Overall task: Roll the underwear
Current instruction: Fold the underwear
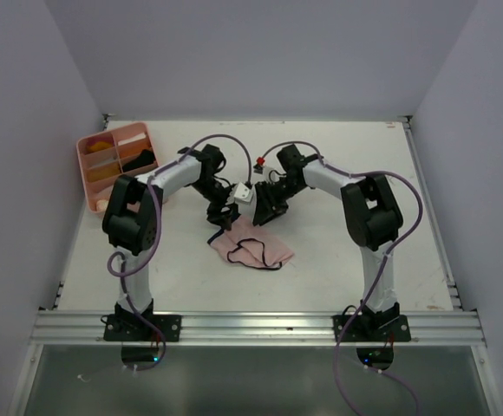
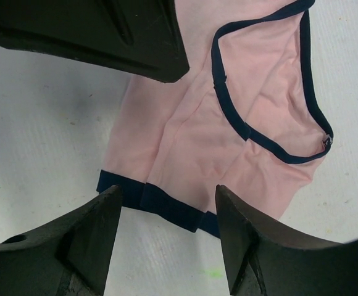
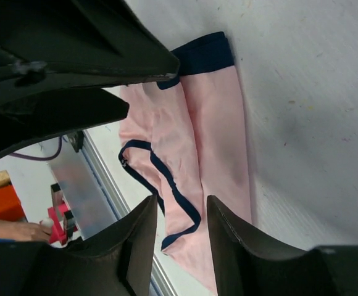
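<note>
A pale pink underwear (image 1: pixel 253 249) with dark navy edging lies flat and rumpled on the white table, just in front of both grippers. My left gripper (image 1: pixel 221 217) hovers over its far left edge. In the left wrist view the jaws (image 2: pixel 166 189) stand open over the navy waistband (image 2: pixel 166 206), with nothing between them. My right gripper (image 1: pixel 265 211) hangs over the middle of the cloth's far edge. In the right wrist view it (image 3: pixel 181 198) is open above the pink underwear (image 3: pixel 216 123), holding nothing. The two grippers are close together, each showing as a black mass in the other's wrist view.
A pink compartment tray (image 1: pixel 96 178) stands at the back left of the table, holding a dark item (image 1: pixel 140 160) and some yellow-orange pieces. Purple cables loop over both arms. A metal rail (image 1: pixel 251 328) runs along the table's near edge.
</note>
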You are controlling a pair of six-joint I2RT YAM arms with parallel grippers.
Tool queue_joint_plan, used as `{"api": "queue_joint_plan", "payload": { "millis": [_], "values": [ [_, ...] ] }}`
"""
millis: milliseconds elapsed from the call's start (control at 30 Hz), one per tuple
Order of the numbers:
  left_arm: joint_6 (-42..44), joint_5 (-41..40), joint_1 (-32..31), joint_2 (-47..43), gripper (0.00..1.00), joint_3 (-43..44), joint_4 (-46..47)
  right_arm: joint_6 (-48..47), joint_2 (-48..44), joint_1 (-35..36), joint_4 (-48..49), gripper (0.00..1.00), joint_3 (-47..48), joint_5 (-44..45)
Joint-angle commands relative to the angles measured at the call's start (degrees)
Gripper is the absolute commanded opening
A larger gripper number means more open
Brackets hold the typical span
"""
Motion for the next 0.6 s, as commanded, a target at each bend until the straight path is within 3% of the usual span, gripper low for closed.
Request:
{"api": "queue_joint_plan", "payload": {
  "millis": [0, 167, 267, 567],
  "values": [
    [0.07, 2.86, 0.11, 1.69, 0.65, 3.82, -1.68, -1.94, -2.62, 0.72, 0.12, 0.42, 0.11, 0.43],
    [-1.51, 2.86, 0.11, 2.58, 0.61, 4.09, -0.27, 1.92, -0.08, 0.72, 4.26, 0.29, 3.01, 0.61],
    [-0.55, 2.51, 0.02, 3.63, 0.53, 4.96, -2.21, 4.73, 1.86, 0.72, 6.54, 0.24, 3.9, 0.87],
    [0.07, 1.37, -0.07, 4.16, 0.41, 3.82, -2.91, 6.58, 5.72, 1.07, 10.24, 0.21, 5.04, 1.84]
  ]
}}
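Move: The underwear lies spread under both hands, roughly 3 cm below them. From the right hand its middle is about 6 cm back and 2 cm left, its waistband about 9 cm left and 2 cm back, its leg trim 8 cm back and 2 cm left. From the left hand, the waistband is nearly beneath, 1 cm back; the underwear's middle is 7 cm right and 5 cm back. Right hand sweeps some 3 cm forward, 2 left, dipping, its fingers narrowing; left sinks 1 cm over the waistband, closing partway. ##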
